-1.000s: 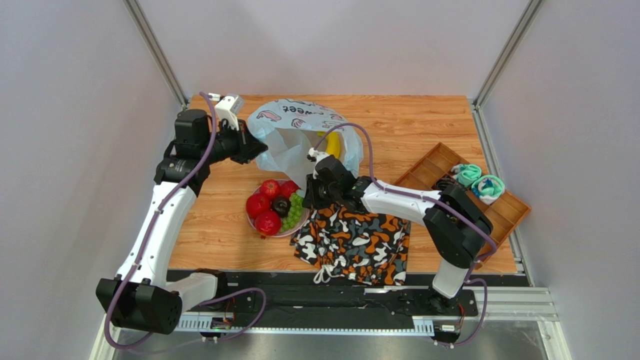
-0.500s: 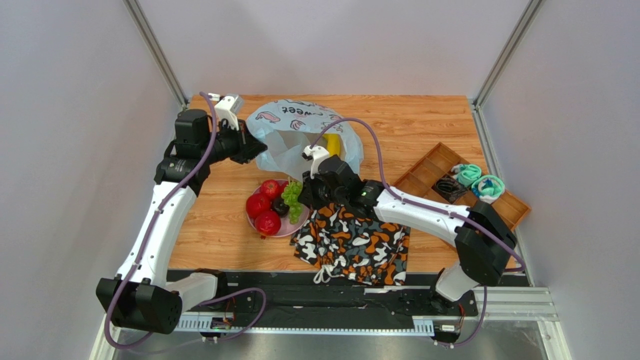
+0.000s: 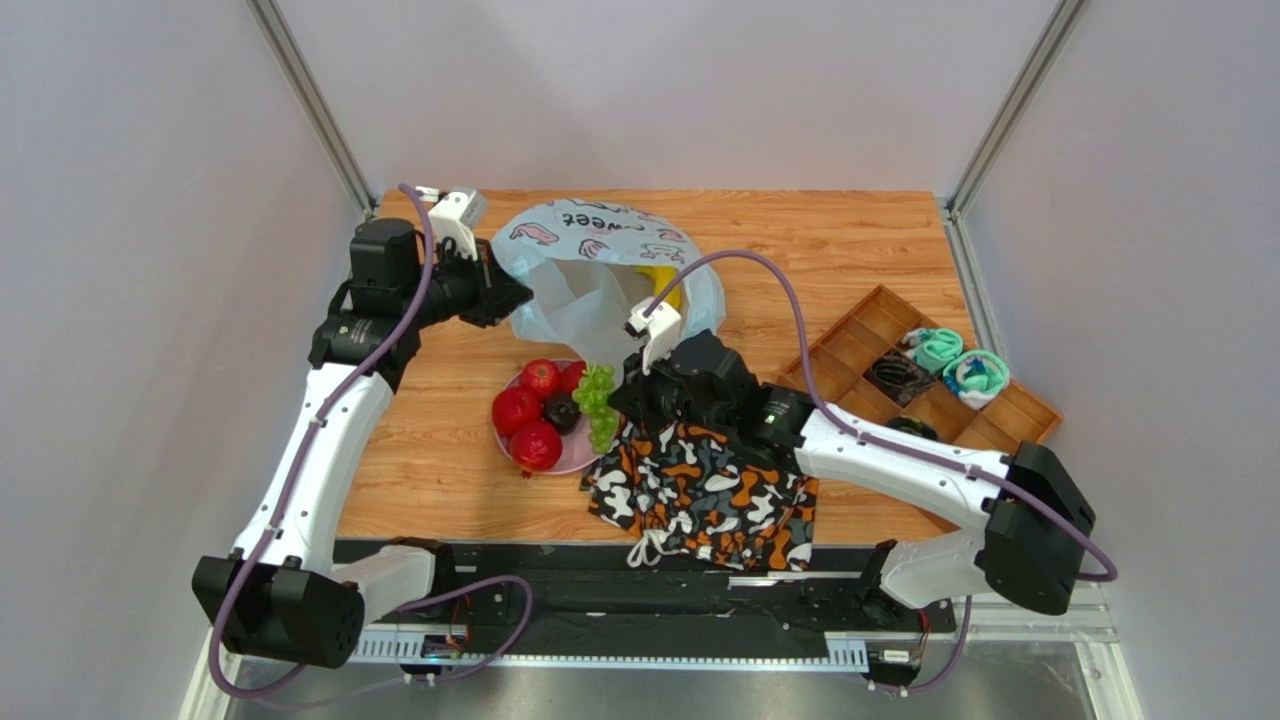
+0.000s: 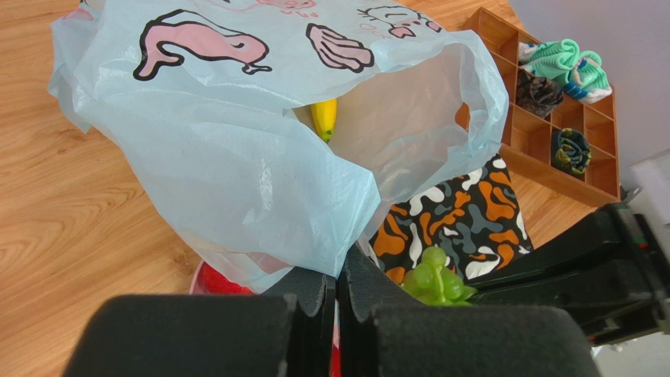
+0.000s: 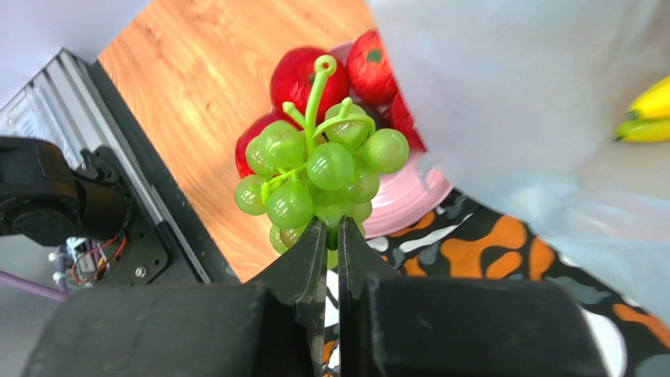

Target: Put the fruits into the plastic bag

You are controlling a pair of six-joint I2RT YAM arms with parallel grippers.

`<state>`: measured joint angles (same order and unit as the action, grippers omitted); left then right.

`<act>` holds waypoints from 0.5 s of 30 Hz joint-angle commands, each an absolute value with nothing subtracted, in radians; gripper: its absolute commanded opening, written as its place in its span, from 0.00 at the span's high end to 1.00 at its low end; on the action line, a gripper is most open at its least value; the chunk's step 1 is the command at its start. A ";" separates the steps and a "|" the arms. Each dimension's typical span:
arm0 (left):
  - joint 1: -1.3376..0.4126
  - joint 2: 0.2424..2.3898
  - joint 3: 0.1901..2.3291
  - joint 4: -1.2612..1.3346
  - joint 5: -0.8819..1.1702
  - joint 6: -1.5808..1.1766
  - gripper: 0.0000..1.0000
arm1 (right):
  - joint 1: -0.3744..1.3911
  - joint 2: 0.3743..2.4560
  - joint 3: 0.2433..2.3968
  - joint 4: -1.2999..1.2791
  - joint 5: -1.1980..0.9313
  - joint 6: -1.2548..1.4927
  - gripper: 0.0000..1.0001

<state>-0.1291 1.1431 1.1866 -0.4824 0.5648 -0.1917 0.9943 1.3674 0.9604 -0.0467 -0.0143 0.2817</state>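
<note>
My right gripper [image 5: 331,228] is shut on the green grape bunch [image 5: 318,177] and holds it above the pink plate [image 3: 576,458], beside the bag's mouth; the bunch also shows in the top view [image 3: 600,390]. Four red round fruits [image 3: 520,408] and a dark round fruit [image 3: 562,413] lie on the plate. My left gripper [image 4: 338,271] is shut on the rim of the light-blue plastic bag [image 4: 236,141] and holds its mouth open. A yellow banana [image 4: 323,118] lies inside the bag [image 3: 594,278].
A camouflage cloth [image 3: 703,480] lies in front of the bag, right of the plate. A wooden compartment tray [image 3: 932,383] with rolled socks stands at the right. The table's back edge runs behind the bag.
My right gripper has lifted the grape bunch off the plate. The left arm and the bag have not moved.
</note>
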 commanded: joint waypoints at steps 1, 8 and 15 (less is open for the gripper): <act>-0.124 1.137 1.186 -0.466 0.560 -0.181 1.00 | 0.996 1.264 0.982 0.037 0.067 0.230 1.00; -0.124 1.135 1.186 -0.468 0.566 -0.184 1.00 | 0.983 1.261 1.120 -0.104 0.237 0.097 1.00; -0.124 1.134 1.186 -0.468 0.566 -0.181 1.00 | 0.967 1.410 1.268 -0.189 0.495 -0.044 1.00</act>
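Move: About 12 cm ahead of the right hand, 2 cm to its right and a touch lower gapes the plastic bag's mouth, with the bananas already inside, some 20 cm ahead, 8 cm right and 12 cm below the hand. The fruit bowl sits 4 cm ahead and 7 cm left, 12 cm below. From the left hand, the mouth is roughly 3 cm ahead, 11 cm right and 13 cm down. Lifting the already gripped green grapes about 10 cm, the right hand swings forward some 6 cm and a little to its right, away from the bowl to the bag's mouth, rising first and pushing forward faster later. Its fingers stay shut on the bunch while tilting up about 20 degrees and turning clockwise; the left hand stays still, pinching the bag's raised corner. ##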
